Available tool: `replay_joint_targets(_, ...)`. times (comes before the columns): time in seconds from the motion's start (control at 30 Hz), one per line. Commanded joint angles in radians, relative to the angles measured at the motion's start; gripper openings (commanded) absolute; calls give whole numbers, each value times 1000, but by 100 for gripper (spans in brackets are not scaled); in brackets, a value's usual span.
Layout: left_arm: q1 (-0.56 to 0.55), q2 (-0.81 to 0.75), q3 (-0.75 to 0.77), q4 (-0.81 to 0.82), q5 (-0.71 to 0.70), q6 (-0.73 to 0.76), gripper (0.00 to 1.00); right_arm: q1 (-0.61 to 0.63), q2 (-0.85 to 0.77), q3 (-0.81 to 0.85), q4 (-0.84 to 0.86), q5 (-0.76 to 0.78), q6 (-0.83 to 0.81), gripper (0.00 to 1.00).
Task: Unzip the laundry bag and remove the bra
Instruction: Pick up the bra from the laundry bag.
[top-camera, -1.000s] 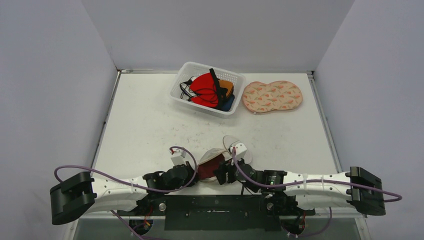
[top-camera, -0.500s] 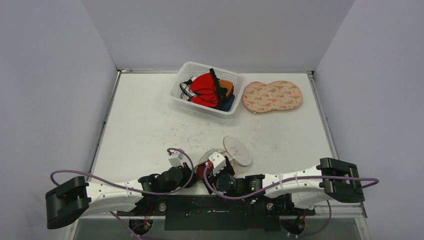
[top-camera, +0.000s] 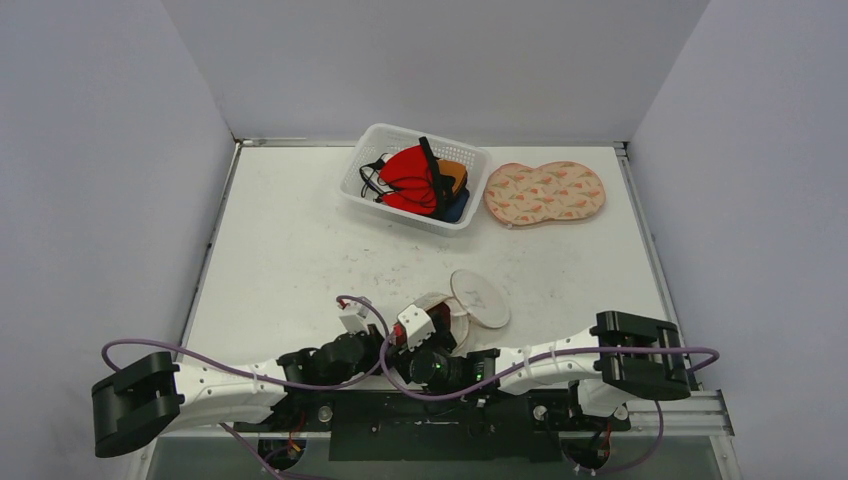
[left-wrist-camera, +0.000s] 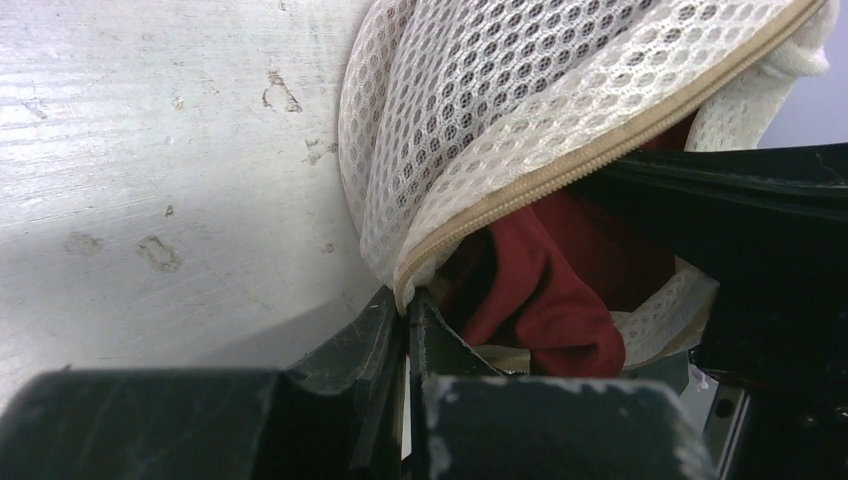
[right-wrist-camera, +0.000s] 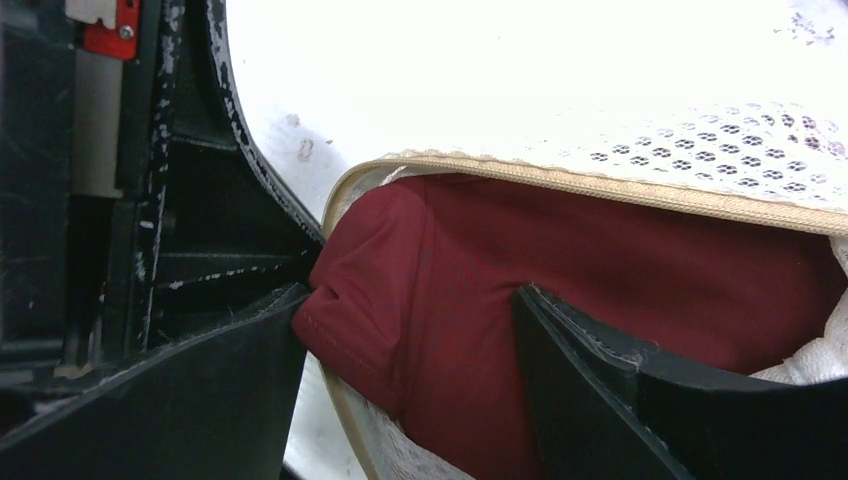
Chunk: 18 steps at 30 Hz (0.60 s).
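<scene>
The white mesh laundry bag (top-camera: 478, 297) lies near the table's front edge with its zipper open. A dark red bra (right-wrist-camera: 600, 260) shows inside the opening (left-wrist-camera: 560, 290). My left gripper (left-wrist-camera: 408, 305) is shut on the beige zipper edge of the bag (left-wrist-camera: 480, 100), at the opening's left corner (top-camera: 390, 345). My right gripper (right-wrist-camera: 410, 340) is open inside the bag's mouth (top-camera: 432, 335), a fold of the bra lying between its wide-spread fingers (right-wrist-camera: 200, 390). The mesh (right-wrist-camera: 720, 140) arches over the bra.
A white basket (top-camera: 372, 140) with red and other garments stands at the back centre. A pink patterned pouch (top-camera: 545, 192) lies to its right. Grey walls close in the table on three sides.
The right arm has swung leftwards, bringing its gripper into the bag's opening, and its jaws have widened. The left gripper has kept its hold on the zipper edge.
</scene>
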Motion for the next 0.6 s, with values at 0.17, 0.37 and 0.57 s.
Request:
replay_joint_targets(0.17,-2,1,7,64,25,22,0,-36,58,61,3,134,33,49)
replay_joint_targets(0.37,-3,-24,4,38,26,15,0,-78,40,44,27,102,52,18)
replay_joint_targets(0.57,-2,-65,2,-16,1,9,0,-127,-58,-27,38,48,92,5)
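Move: My right hand is open over the laundry bag's mouth with the bra's near end between its fingers; the bra's middle lies about 4 cm ahead, 3 cm right and 2 cm below. My left fingers, holding the bag's zip edge, are some 3 cm back and 3 cm left of it, while the round flap lies 8 cm ahead, 13 cm right. From my left hand the bra is about 4 cm ahead, 6 cm right and roughly level. I push my right hand about 4 cm forward inside the bag's opening, almost level, swinging it some 10 degrees clockwise while the fingers close from wide to nearly shut and pinch a fold of the bra. My left hand keeps its pinch on the zip edge and draws it up about a centimetre. ##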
